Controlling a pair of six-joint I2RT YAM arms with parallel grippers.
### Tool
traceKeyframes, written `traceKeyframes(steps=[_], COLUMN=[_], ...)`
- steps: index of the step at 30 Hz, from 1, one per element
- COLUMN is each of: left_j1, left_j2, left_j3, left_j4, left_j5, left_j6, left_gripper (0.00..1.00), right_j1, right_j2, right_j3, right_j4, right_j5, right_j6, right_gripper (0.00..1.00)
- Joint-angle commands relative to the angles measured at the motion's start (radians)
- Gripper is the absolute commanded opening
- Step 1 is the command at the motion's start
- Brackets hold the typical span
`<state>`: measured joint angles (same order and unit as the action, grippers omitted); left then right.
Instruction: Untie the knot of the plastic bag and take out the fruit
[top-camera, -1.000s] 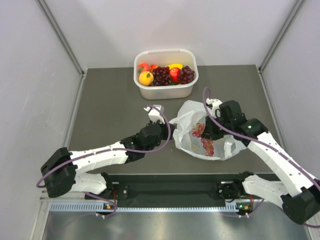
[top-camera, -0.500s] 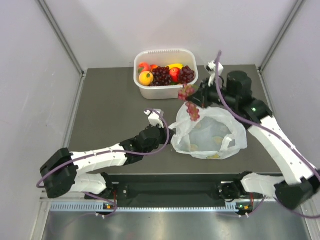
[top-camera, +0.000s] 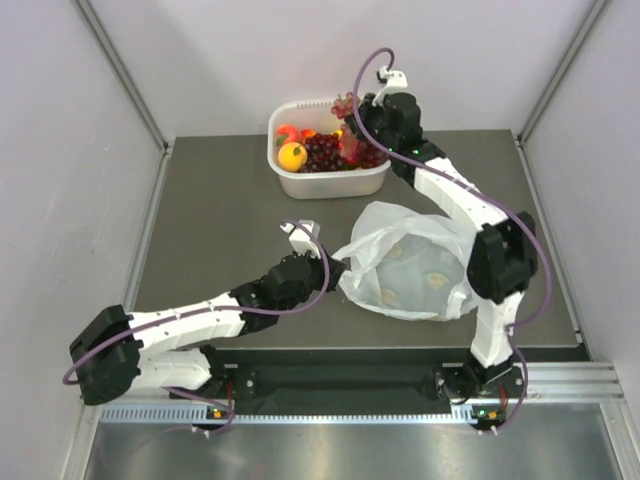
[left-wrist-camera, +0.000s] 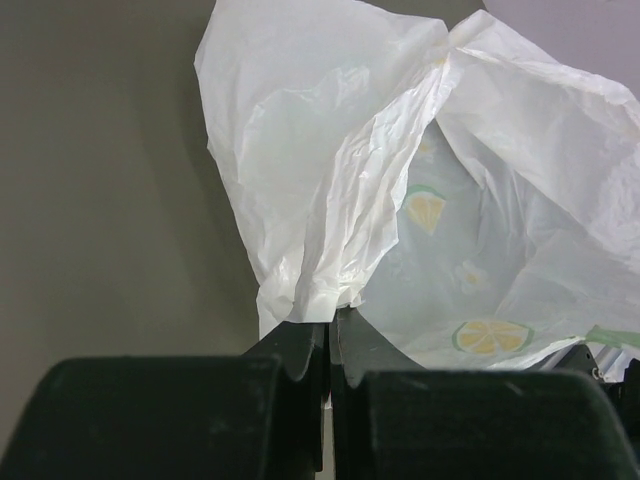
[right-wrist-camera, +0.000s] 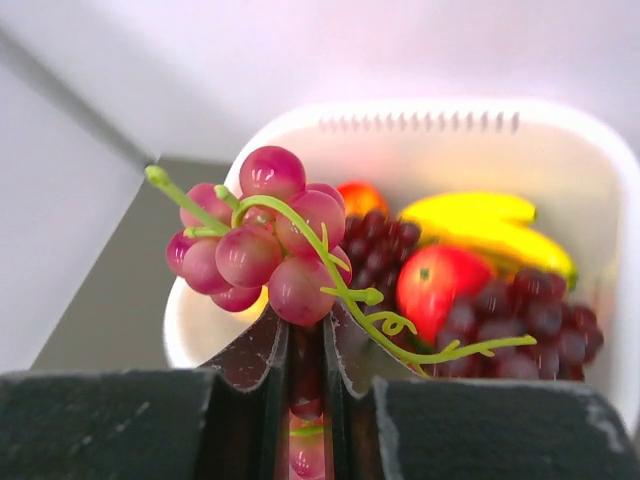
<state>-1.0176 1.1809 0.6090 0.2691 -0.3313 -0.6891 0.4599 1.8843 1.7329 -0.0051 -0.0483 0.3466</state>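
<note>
The plastic bag (top-camera: 410, 262) lies open and slack on the dark table, its lemon-print inside (left-wrist-camera: 470, 270) showing with no fruit in it. No knot shows. My left gripper (top-camera: 336, 268) is shut on the bag's left edge (left-wrist-camera: 320, 290), the jaws (left-wrist-camera: 330, 325) pinching the thin plastic. My right gripper (top-camera: 355, 122) is shut on a pink-red grape bunch (right-wrist-camera: 262, 240), held over the white tub (top-camera: 332, 184). The jaws (right-wrist-camera: 305, 335) clamp the bunch's thin stem. Its green stem (right-wrist-camera: 400, 325) trails to the right.
The tub (right-wrist-camera: 420, 130) at the table's back holds a yellow-orange fruit (top-camera: 292, 155), dark grapes (top-camera: 322, 152), a red apple (right-wrist-camera: 440, 285) and bananas (right-wrist-camera: 490, 225). Grey walls close in the left, back and right sides.
My right arm lifted the grape bunch out of the bag and carried it back to above the tub. The bag has sagged. My left gripper kept its hold on the bag's edge.
</note>
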Motion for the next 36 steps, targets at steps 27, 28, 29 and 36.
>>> traceKeyframes(steps=[27,28,29,36], left_j1=[0.002,0.002,0.002,0.004], left_j2=[-0.05,-0.047,-0.046,0.0], left_j3=[-0.065,-0.064,-0.061,-0.043], left_j4=[0.045,0.045,0.05,0.088], left_j5=[-0.04,-0.038,-0.035,-0.006], left_j6=[-0.024,-0.027,-0.027,-0.015], left_gripper=[0.0,0.0,0.0,0.0], right_j1=[-0.044,-0.044,-0.044,-0.046], right_j2=[0.208,0.123,0.081,-0.276], right_j3=[0.308,0.271,0.21,-0.054], right_j4=[0.346,0.346,0.32,0.084], right_j5=[0.127,0.12,0.119,0.008], right_j6=[-0.027,-0.038,-0.063,-0.115], right_gripper=[1.0,1.0,1.0,1.0])
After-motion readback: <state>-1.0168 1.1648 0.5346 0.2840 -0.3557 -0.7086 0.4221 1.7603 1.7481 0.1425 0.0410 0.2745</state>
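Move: The right hand, already holding the pink grapes, has the middle of the white tub about 13 cm ahead, 5 cm to its left and 24 cm below. In the tub, the red apple lies some 12 cm ahead and 1 cm left of this hand, dark grapes 10 cm ahead and 3 cm right, and the yellow peach 11 cm ahead and 15 cm left. From the left hand, the tub is roughly 40 cm ahead, 3 cm left and 10 cm lower. Right hand takes the grapes about 14 cm forward over the tub, opens wide, then retreats back and up. ##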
